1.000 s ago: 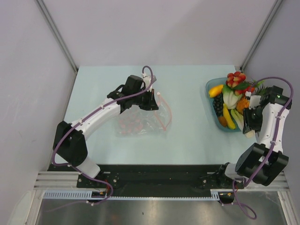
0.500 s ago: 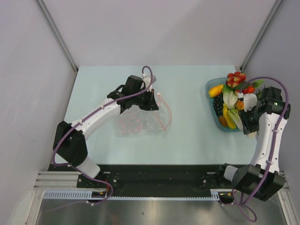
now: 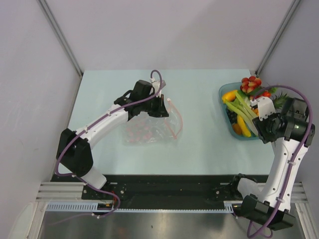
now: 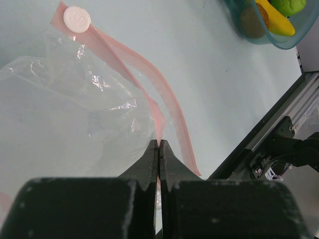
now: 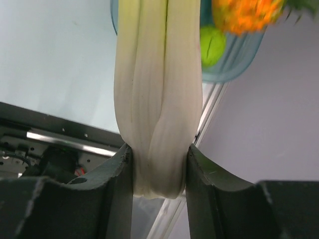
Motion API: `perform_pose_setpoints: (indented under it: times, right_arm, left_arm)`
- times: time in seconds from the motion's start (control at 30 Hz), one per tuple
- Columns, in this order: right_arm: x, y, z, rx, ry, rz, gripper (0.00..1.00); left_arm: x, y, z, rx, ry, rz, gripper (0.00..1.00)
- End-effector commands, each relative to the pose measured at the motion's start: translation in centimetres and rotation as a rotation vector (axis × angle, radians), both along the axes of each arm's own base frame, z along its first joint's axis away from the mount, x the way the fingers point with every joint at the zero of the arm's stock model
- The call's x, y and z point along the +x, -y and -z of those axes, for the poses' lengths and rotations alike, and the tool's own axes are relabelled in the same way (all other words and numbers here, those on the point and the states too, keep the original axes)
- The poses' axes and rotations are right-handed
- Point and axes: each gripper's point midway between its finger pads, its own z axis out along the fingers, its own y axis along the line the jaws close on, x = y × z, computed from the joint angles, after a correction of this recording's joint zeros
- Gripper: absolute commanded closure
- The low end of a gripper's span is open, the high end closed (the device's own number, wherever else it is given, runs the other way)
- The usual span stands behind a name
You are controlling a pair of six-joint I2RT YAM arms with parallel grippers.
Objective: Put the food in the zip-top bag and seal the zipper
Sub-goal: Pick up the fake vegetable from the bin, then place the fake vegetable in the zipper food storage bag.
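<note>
The clear zip-top bag (image 3: 149, 132) lies flat on the table's left half, its pink-red zipper (image 3: 175, 119) along the right edge. My left gripper (image 4: 159, 144) is shut on one lip of the zipper (image 4: 144, 69), holding the mouth of the bag (image 4: 75, 114) parted. My right gripper (image 5: 159, 154) is shut on the pale base of the green stalks (image 5: 159, 74). In the top view the stalks (image 3: 239, 110) slant over the teal bowl (image 3: 223, 89), across the remaining food. Strawberries (image 3: 250, 83) and a banana (image 3: 243, 127) stay in the bowl.
A white slider tab (image 4: 77, 19) sits at the zipper's far end. The bowl (image 5: 234, 64) stands close to the table's right edge, with a green ball (image 5: 212, 45) inside. Grey walls close in left, right and back. A black rail (image 3: 164, 191) runs along the near edge.
My right arm has risen and swung outward, lifting the green stalks out of the bowl's pile. The left arm and the bag have not moved.
</note>
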Motion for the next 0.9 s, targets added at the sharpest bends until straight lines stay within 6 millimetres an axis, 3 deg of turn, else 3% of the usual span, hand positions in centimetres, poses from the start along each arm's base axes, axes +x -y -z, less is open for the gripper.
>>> perform_pose_setpoints:
  times: [0.0, 0.17, 0.33, 0.7, 0.87]
  right_arm:
    - [-0.3, -4.2, -3.1, 0.073, 0.134, -0.227, 1.0]
    - [2.2, -6.7, -6.7, 0.094, 0.312, -0.415, 1.0]
    - [2.9, -9.4, -7.6, 0.134, 0.358, -0.612, 1.0]
    - [1.7, -13.8, -4.0, 0.086, 0.313, -0.933, 1.0]
    - [1.1, -14.4, -1.7, 0.074, 0.212, -0.978, 1.0]
  left_arm:
    - [0.1, 0.4, -2.3, -0.03, 0.043, 0.0, 1.0]
    - [0.0, 0.5, -3.7, -0.031, 0.077, 0.037, 1.0]
    - [-0.3, 0.2, -4.9, -0.039, 0.12, 0.063, 1.0]
    - [-0.9, 0.4, -7.0, -0.131, 0.165, 0.12, 1.0]
    - [-1.5, 0.9, -8.2, -0.181, 0.166, 0.152, 1.0]
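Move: The celery bunch is already in the right fingers, its leafy end pointing out forward-left over the bin. The bag mouth it is bound for lies some 38 cm to the right hand's left, 12 cm ahead and 8 cm lower; the bin's middle is about 18 cm straight ahead and 18 cm below. The left hand pinches the bag's rim, the mouth's middle some 4 cm to its right, 1 cm back and 2 cm below, the zipper slider 8 cm ahead, 1 cm right and 2 cm below. The celery, still gripped at its white base by the right hand, swings off the bin towards the bag mouth: the hand goes about 14 cm left, turning some 50 degrees counter-clockwise, first rising and edging forward, then sinking partway and drawing slightly back. The left hand keeps its pinch on the rim and, mostly late on, lifts about 4 cm. ##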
